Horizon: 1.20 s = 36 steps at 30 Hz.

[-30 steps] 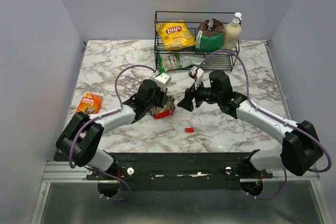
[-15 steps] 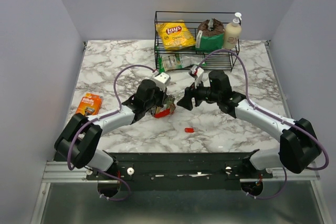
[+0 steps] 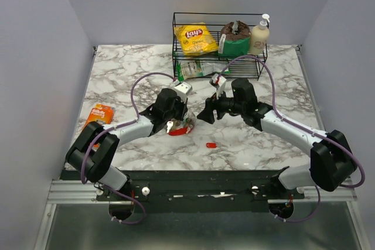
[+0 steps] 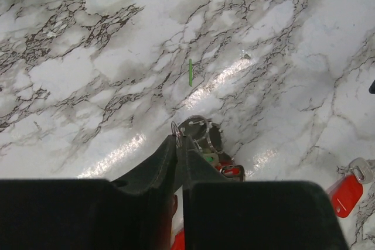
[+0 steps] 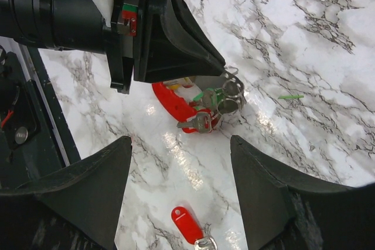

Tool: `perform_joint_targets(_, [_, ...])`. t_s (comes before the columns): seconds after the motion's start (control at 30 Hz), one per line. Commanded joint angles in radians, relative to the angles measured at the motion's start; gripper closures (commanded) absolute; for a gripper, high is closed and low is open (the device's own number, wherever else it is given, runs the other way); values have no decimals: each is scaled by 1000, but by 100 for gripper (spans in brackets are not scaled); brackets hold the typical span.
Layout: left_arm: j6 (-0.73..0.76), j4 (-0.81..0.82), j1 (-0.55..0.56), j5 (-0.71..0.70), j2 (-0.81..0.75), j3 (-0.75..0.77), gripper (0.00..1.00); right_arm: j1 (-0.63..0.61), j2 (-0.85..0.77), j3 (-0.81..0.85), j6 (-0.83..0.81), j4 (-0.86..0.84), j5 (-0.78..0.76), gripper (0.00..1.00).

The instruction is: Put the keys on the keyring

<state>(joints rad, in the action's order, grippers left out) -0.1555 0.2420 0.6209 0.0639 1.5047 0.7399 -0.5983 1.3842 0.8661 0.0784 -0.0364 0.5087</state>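
The bunch lies on the marble between the arms: a red oval loop [image 5: 170,102], a green-tagged key [image 5: 206,95], a metal key [image 5: 199,122] and thin metal rings. My left gripper [image 4: 179,139] is shut with the small keyring [image 4: 177,127] pinched at its fingertips; the same grip shows from the right wrist, left gripper [image 5: 223,70]. From above, the left gripper [image 3: 179,122] stands over the bunch [image 3: 177,130]. My right gripper [image 5: 180,144] hangs open above the table, right gripper [image 3: 204,114] facing the left one. A loose key with a red tag [image 5: 188,225] lies apart, red-tagged key [image 3: 211,144].
A black wire rack [image 3: 176,33] at the back holds a yellow chip bag [image 3: 196,39], a dark bag and a pump bottle [image 3: 259,36]. A green-and-clear bag [image 3: 196,69] lies under it. An orange razor pack [image 3: 99,115] sits far left. A green sliver [image 4: 190,72] lies on the marble.
The left gripper has shifted slightly and the bunch has come down onto the table, the red loop now lying lower and more to the left. The right gripper has barely moved.
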Motion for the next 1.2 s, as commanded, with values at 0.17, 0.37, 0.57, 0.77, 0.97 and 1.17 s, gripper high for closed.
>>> perform_joint_targets(0.17, [-12,-20,-6,4,-4,35,67,2,18,1,4,-19,24,23])
perform_joint_targets(0.37, [-33,-32,-7,-24,-47,39,53,3,21,2,3,-14,28,23])
perform_joint_targets(0.57, [-145,-102,-61,-56,-119,18,45,3,32,16,-3,-13,42,23])
perform_joint_targets(0.77, [-304,-237,-147,-98,-233,-30,44,2,44,22,-6,-13,65,23])
perform_joint_targets(0.97, [-479,-418,-211,-101,-346,-102,45,2,47,22,-6,-11,79,23])
perform_joint_targets(1.17, [-680,-553,-286,-72,-481,-186,45,3,47,20,-8,-11,93,23])
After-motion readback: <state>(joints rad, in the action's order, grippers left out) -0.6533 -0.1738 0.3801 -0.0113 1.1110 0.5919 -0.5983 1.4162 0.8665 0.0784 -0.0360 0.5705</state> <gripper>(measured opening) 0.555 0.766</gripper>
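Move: The keyring, a red-edged plate carrying the keys, lies beneath the left gripper, its middle about 4 cm back, 2 cm left and 2 cm below, its far-right rings right at the fingertips. The loose red tag lies some 13 cm back and 12 cm right, about 3 cm down; a thin green strip is about 5 cm ahead and 5 cm right, equally low. From the right gripper, the keyring's middle is roughly 10 cm left, 4 cm back and 9 cm down. Keep spreading the left fingers, already slightly parted, to about half open so the ring at their tips comes free. Then lift the left gripper about 4 cm and swing it some 12 cm left over the plate towards its left end, drawing back about 4 cm and sinking again near the end, while turning it roughly 35 degrees counter-clockwise and tipping the fingers farther down. ##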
